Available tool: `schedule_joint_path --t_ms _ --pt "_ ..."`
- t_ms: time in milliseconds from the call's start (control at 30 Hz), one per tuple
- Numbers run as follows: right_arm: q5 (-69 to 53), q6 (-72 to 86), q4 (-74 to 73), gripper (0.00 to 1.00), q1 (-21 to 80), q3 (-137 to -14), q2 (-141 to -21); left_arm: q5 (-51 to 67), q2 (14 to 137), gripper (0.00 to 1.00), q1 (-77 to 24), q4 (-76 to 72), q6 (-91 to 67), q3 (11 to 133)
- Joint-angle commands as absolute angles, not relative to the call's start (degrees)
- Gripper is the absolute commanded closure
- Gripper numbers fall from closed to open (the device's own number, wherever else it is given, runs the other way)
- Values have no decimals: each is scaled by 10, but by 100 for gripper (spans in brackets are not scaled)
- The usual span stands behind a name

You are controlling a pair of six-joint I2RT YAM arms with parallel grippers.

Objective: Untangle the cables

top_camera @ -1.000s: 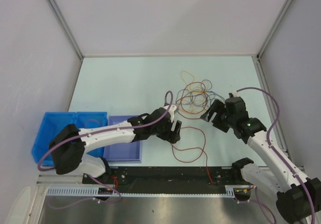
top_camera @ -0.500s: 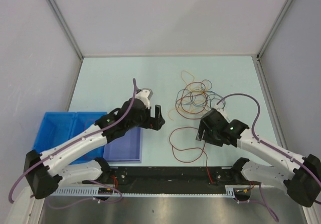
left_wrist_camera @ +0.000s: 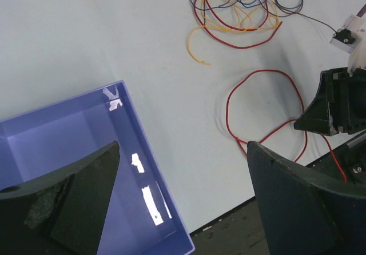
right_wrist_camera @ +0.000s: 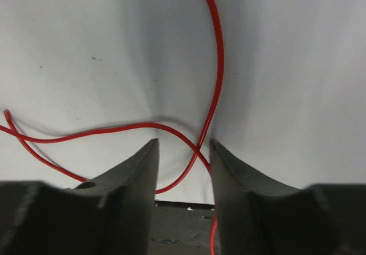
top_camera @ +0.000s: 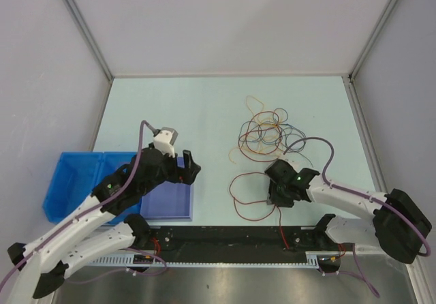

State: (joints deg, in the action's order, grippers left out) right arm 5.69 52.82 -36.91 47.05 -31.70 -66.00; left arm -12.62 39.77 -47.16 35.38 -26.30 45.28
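Note:
The cables [top_camera: 266,132] lie in a tangle of red, orange, yellow, blue and dark loops at the table's far right middle, also in the left wrist view [left_wrist_camera: 234,15]. One red cable [top_camera: 232,193] lies apart as a loop nearer the front edge. My right gripper [top_camera: 276,193] is down on that loop's right side. Its jaws [right_wrist_camera: 184,152] are narrowed but open, straddling a spot where the red cable [right_wrist_camera: 219,49] crosses itself. My left gripper [top_camera: 188,166] hangs wide open over the purple tray's corner [left_wrist_camera: 123,103] and holds nothing [left_wrist_camera: 183,209].
A purple tray [top_camera: 167,207] and blue bins [top_camera: 71,181] sit at the front left. A black strip [top_camera: 231,239] runs along the near edge, just in front of my right fingers. Grey walls close in the table on three sides.
My left arm has pulled back left and up, away from the red loop, and opened wider. My right gripper has come down from the tangle onto the red loop, its jaws narrowing.

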Motion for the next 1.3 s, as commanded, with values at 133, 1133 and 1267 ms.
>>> schedule_joint_path --t_ms 133,1133,1267 --pt "58 536 -333 68 480 -317 -714 -156 317 3 -468 388 -238 445" --pt "101 505 -497 100 497 -621 -706 -149 259 3 -468 358 -221 427" --pt "143 547 -533 96 531 -616 -750 -146 258 3 -468 356 -220 427"
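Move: Right between the right hand's half-open fingertips is the crossing of the loose red cable, barely 1 cm ahead and about 1 cm lower. That cable's loop bends round some 14 cm to the left and 4 cm ahead; the cable tangle sits roughly 21 cm ahead and 2 cm left, and the yellow cable end about 15 cm ahead, 14 cm left. From the left hand the crossing lies some 25 cm right, 5 cm back and 20 cm down. Edging about 1.5 cm left and slightly down at the table, the right hand shuts its fingers fully and pinches the red cable by the crossing. It then lifts quickly, some 13 cm up while going about 5 cm forward and 5 cm left, the fingertips swinging outward by roughly 10 degrees. The open, empty left hand backs off a little to its left and up. ##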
